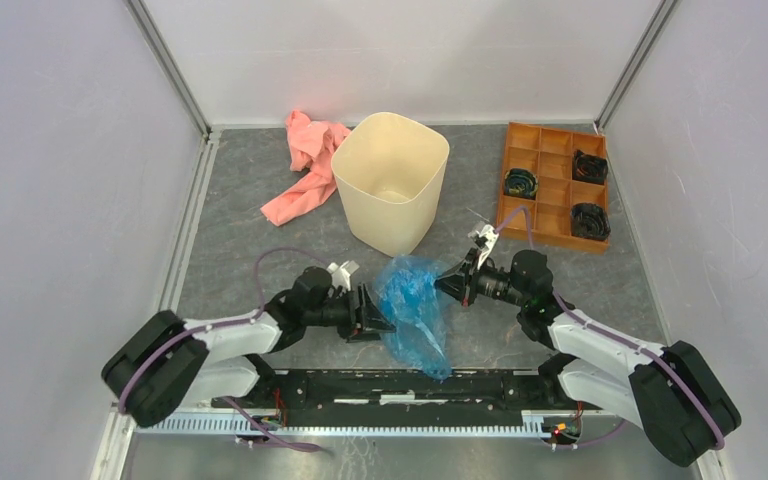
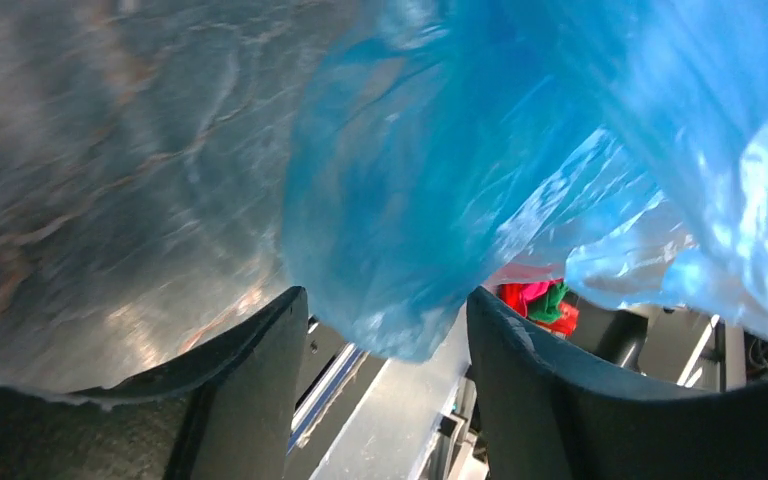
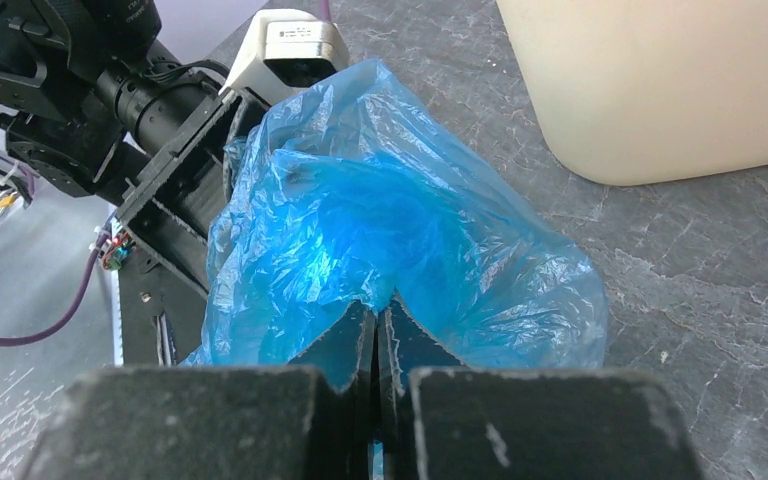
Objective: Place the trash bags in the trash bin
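The blue trash bag (image 1: pixel 415 310) hangs crumpled between my two grippers, in front of the cream trash bin (image 1: pixel 380 215), and trails down toward the arm bases. My right gripper (image 1: pixel 447 283) is shut on the bag's right edge; in the right wrist view its jaws (image 3: pixel 377 305) meet with blue film (image 3: pixel 360 230) pinched between them, and the bin (image 3: pixel 660 80) stands just beyond. My left gripper (image 1: pixel 378 312) is at the bag's left side. In the left wrist view it (image 2: pixel 385 300) stands open, a lobe of the bag (image 2: pixel 430 180) sagging between the spread fingers, unclamped.
A pink cloth (image 1: pixel 305 165) lies left of the bin, touching it. An orange compartment tray (image 1: pixel 550 160) with black items sits at the back right. White walls close in the grey table on three sides.
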`<state>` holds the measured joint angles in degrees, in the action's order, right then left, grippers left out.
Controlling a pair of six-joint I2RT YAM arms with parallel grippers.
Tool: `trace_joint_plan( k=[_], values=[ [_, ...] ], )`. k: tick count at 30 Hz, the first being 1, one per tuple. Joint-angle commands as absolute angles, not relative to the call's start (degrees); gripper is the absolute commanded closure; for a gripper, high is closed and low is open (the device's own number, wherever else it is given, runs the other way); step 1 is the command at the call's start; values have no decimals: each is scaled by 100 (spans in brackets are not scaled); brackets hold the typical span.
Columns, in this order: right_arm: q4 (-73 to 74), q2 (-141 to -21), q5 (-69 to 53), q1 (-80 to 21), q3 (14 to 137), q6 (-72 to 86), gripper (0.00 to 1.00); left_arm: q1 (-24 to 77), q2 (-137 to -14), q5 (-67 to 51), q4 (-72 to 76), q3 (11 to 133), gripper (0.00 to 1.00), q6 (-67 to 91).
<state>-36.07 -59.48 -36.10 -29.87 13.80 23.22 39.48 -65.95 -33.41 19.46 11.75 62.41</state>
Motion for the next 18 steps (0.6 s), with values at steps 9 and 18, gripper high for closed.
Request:
trace_joint_plan(
  k=[9,18],
  values=[
    [1223,-6175,-794,-3088,3460,486,35,4364,-6275,-2013,843,2371,98,5528],
    [3275,-5827,1410,-4890,4829,705,18,4359,-5837,-1844,-170,2713,98,5322]
  ],
)
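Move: The blue trash bag hangs from the right hand's shut fingers, its middle about 5 cm back, 5 cm to the left and 6 cm below. From the open left hand the bag's middle lies about 3 cm ahead and 4 cm to the right, nearly level. The bin stands some 22 cm straight ahead of the left hand, its middle about 5 cm higher; from the right hand it is about 14 cm ahead and 9 cm left. Left fingers pinch the bag and rise about 6 cm and forward; right hand releases it, withdrawing rightward and forward. ##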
